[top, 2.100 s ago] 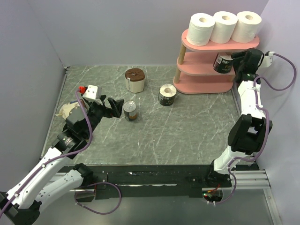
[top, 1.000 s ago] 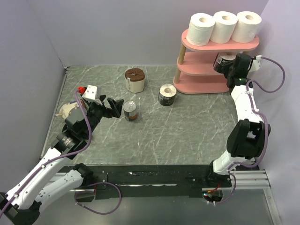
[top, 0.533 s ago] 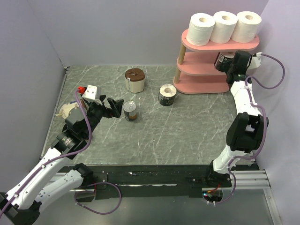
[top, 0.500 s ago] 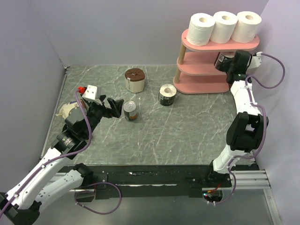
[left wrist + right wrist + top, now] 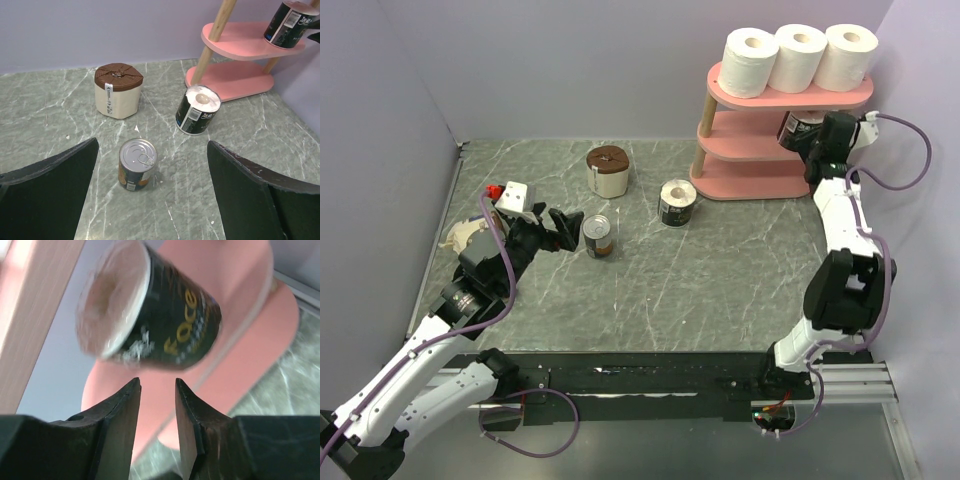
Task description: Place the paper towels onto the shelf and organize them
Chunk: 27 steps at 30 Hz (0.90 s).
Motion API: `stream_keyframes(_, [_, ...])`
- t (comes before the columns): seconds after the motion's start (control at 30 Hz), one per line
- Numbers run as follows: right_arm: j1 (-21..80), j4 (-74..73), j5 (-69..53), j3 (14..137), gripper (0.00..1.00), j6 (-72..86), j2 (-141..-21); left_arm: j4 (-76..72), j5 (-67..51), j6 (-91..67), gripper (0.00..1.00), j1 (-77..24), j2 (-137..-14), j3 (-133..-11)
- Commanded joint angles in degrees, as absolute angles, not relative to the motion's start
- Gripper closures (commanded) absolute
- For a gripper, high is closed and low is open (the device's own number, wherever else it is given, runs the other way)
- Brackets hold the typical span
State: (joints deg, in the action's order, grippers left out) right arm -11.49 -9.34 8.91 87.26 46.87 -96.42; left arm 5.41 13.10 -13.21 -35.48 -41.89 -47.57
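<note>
Three white paper towels [image 5: 798, 57] stand in a row on the top board of the pink shelf [image 5: 760, 180]. A black printed roll [image 5: 796, 131] stands upright on the middle board; the left wrist view shows it too [image 5: 290, 25]. My right gripper [image 5: 812, 140] is just in front of it. Its jaws [image 5: 156, 381] are open by a narrow gap, with the roll [image 5: 150, 310] beyond the tips and only pink board between them. Another black printed roll [image 5: 677, 203] stands on the table. My left gripper [image 5: 570, 228] is wide open and holds nothing.
A small metal can [image 5: 597, 237] stands just ahead of my left gripper, seen between its fingers [image 5: 137, 164]. A cream roll with a brown top [image 5: 607, 171] stands behind it. Pale lavender walls close in the left, back and right sides of the table.
My right gripper has shifted slightly at the middle board and its jaws have narrowed in front of the black printed roll. The left arm has not moved.
</note>
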Motion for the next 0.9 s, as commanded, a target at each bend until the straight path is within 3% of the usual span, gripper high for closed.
stream_keyframes(0.0, [-10.38,-10.10,5.72,83.77,0.57,42.55,-87.20,4.31,13.89,-13.36,0.04,-35.51,-41.84,-48.43])
stream_keyframes(0.27, [-0.27,-12.04,2.55,73.31,0.43,40.25,-80.25,4.75,14.15,-13.18,0.04,-35.51,-42.10,-48.43])
stream_keyframes(0.37, [3.94,-12.74,1.15,70.50,0.30,41.22,-80.42,4.66,14.33,-13.18,0.04,-35.51,-41.92,-48.43])
stream_keyframes(0.6, [9.92,-8.79,-2.98,65.83,0.18,45.35,-85.93,4.57,13.62,-13.27,0.04,-35.51,-41.84,-48.52])
stream_keyframes(0.87, [12.83,-10.19,-4.13,72.59,0.20,48.51,-96.14,4.57,13.89,-13.18,0.04,-35.51,-41.75,-48.43])
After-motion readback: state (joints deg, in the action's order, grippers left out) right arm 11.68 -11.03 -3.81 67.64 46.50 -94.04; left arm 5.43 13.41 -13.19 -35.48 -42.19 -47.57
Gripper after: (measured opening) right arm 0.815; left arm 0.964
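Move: About 29 cm to the right hand's left, some 3 cm nearer the base and 22 cm lower, the black-wrapped paper towel roll stands on the table. The brown-topped roll is roughly 18 cm left of it and 9 cm farther out; the tin can about 20 cm left and 9 cm nearer. The shelf roll sits 3 cm left of the right hand, 5 cm ahead, level. From the left hand, the table roll lies 23 cm ahead, 21 cm right, 28 cm below. Leaving the roll on the middle shelf, the right hand draws back about 8 cm while rising slightly, swings some 24 cm left, then sinks to end roughly 14 cm lower, towards the black-wrapped roll on the table. On the way the wrist turns about 35 degrees counter-clockwise and tips down, and the part-open fingers spread wide. ##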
